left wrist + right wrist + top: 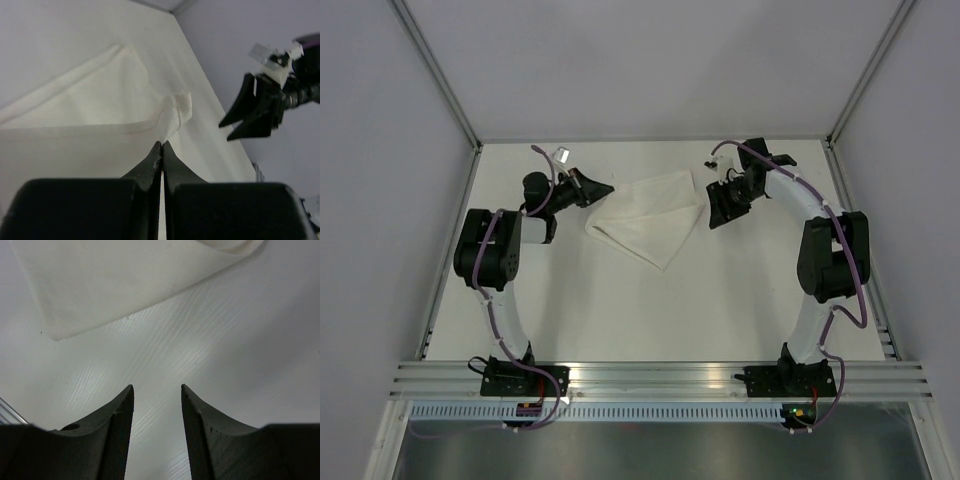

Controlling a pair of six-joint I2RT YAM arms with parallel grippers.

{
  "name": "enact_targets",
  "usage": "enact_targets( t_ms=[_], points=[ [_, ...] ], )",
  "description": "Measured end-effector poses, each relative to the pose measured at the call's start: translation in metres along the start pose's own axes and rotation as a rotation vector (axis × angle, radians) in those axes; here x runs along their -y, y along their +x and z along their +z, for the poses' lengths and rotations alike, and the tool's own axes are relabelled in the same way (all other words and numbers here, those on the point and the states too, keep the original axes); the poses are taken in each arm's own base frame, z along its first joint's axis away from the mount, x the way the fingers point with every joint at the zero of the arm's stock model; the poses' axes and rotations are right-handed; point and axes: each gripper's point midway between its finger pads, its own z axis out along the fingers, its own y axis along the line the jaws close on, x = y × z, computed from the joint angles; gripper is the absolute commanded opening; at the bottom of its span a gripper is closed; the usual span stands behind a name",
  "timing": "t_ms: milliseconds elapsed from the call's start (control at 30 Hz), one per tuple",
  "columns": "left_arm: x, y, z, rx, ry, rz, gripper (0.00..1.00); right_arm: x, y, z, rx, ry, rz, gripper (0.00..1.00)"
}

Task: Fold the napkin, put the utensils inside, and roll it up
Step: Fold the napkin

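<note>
The napkin point(655, 215) lies folded into a rough white triangle at the table's middle back. My left gripper point(610, 188) touches its upper left edge. In the left wrist view the left gripper point(162, 144) is shut, and a raised corner of the napkin point(177, 112) tapers down into the jaw tips. My right gripper point(718, 212) hovers just right of the cloth. It stands open over bare table in its own view point(157, 386), with the napkin point(125, 280) ahead of it. The utensils are out of view.
White walls and metal posts enclose the table point(740, 300) at the back and both sides. An aluminium rail point(660, 375) runs along the near edge by the arm bases. From the left wrist, the right gripper point(225, 132) shows past the napkin.
</note>
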Motion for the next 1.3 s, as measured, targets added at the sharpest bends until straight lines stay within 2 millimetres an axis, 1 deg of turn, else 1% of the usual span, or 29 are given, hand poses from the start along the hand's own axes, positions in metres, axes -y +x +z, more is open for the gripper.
enact_targets(
  t_ms=[100, 167, 267, 500, 600, 767, 833, 1033, 1100, 1233, 1300],
  points=[
    [0.029, 0.039, 0.01, -0.14, 0.118, 0.009, 0.02, -0.002, 0.005, -0.001, -0.008, -0.002, 0.002, 0.49],
    [0.046, 0.062, 0.014, -0.218, 0.182, 0.031, 0.02, -0.004, 0.008, -0.001, -0.012, -0.004, 0.003, 0.49],
    [0.057, 0.09, 0.018, -0.316, 0.223, 0.059, 0.02, -0.006, 0.012, -0.002, -0.016, -0.004, 0.002, 0.49],
    [0.056, 0.147, 0.026, -0.519, 0.184, 0.167, 0.02, -0.008, 0.014, -0.006, -0.011, -0.003, -0.004, 0.49],
    [0.053, 0.172, 0.023, -0.593, 0.152, 0.207, 0.02, -0.008, 0.016, -0.005, -0.017, -0.004, -0.001, 0.49],
    [0.045, 0.204, 0.014, -0.679, 0.091, 0.262, 0.02, -0.008, 0.019, -0.004, -0.023, -0.005, 0.002, 0.49],
    [0.042, 0.213, 0.01, -0.7, 0.075, 0.276, 0.02, -0.008, 0.019, -0.004, -0.024, -0.004, 0.0, 0.49],
    [0.053, 0.223, 0.003, -0.703, 0.037, 0.37, 0.02, -0.008, 0.02, -0.002, -0.027, 0.0, -0.003, 0.49],
    [0.055, 0.224, 0.001, -0.686, 0.029, 0.397, 0.02, -0.009, 0.019, -0.002, -0.027, 0.001, -0.006, 0.49],
    [0.06, 0.226, -0.014, -0.667, 0.016, 0.422, 0.02, -0.008, 0.019, -0.001, -0.029, 0.008, -0.01, 0.49],
    [0.064, 0.225, -0.015, -0.659, 0.015, 0.436, 0.02, -0.008, 0.019, -0.001, -0.03, 0.014, -0.012, 0.49]
  ],
)
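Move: The left hand holds the napkin's lifted corner; the near corner of the lying napkin, where it is being taken, is about 19 cm back, 15 cm to the right and 12 cm lower. The napkin's left bend lies some 6 cm back and 7 cm left of the left hand, its right corner about 2 cm ahead and 27 cm right, both down on the table. From the empty right hand the near corner is roughly 11 cm back, 13 cm left and 8 cm below. Back, rightward and down, the left hand draws the pinched corner across the lying napkin towards its near corner, some 17 cm back and 12 cm right, sinking about 11 cm in mid-course before going on back low over the cloth. The wrist swings some 30 degrees clockwise while the fingers, shut throughout, tip down; the open right hand only eases back about 2 cm. ##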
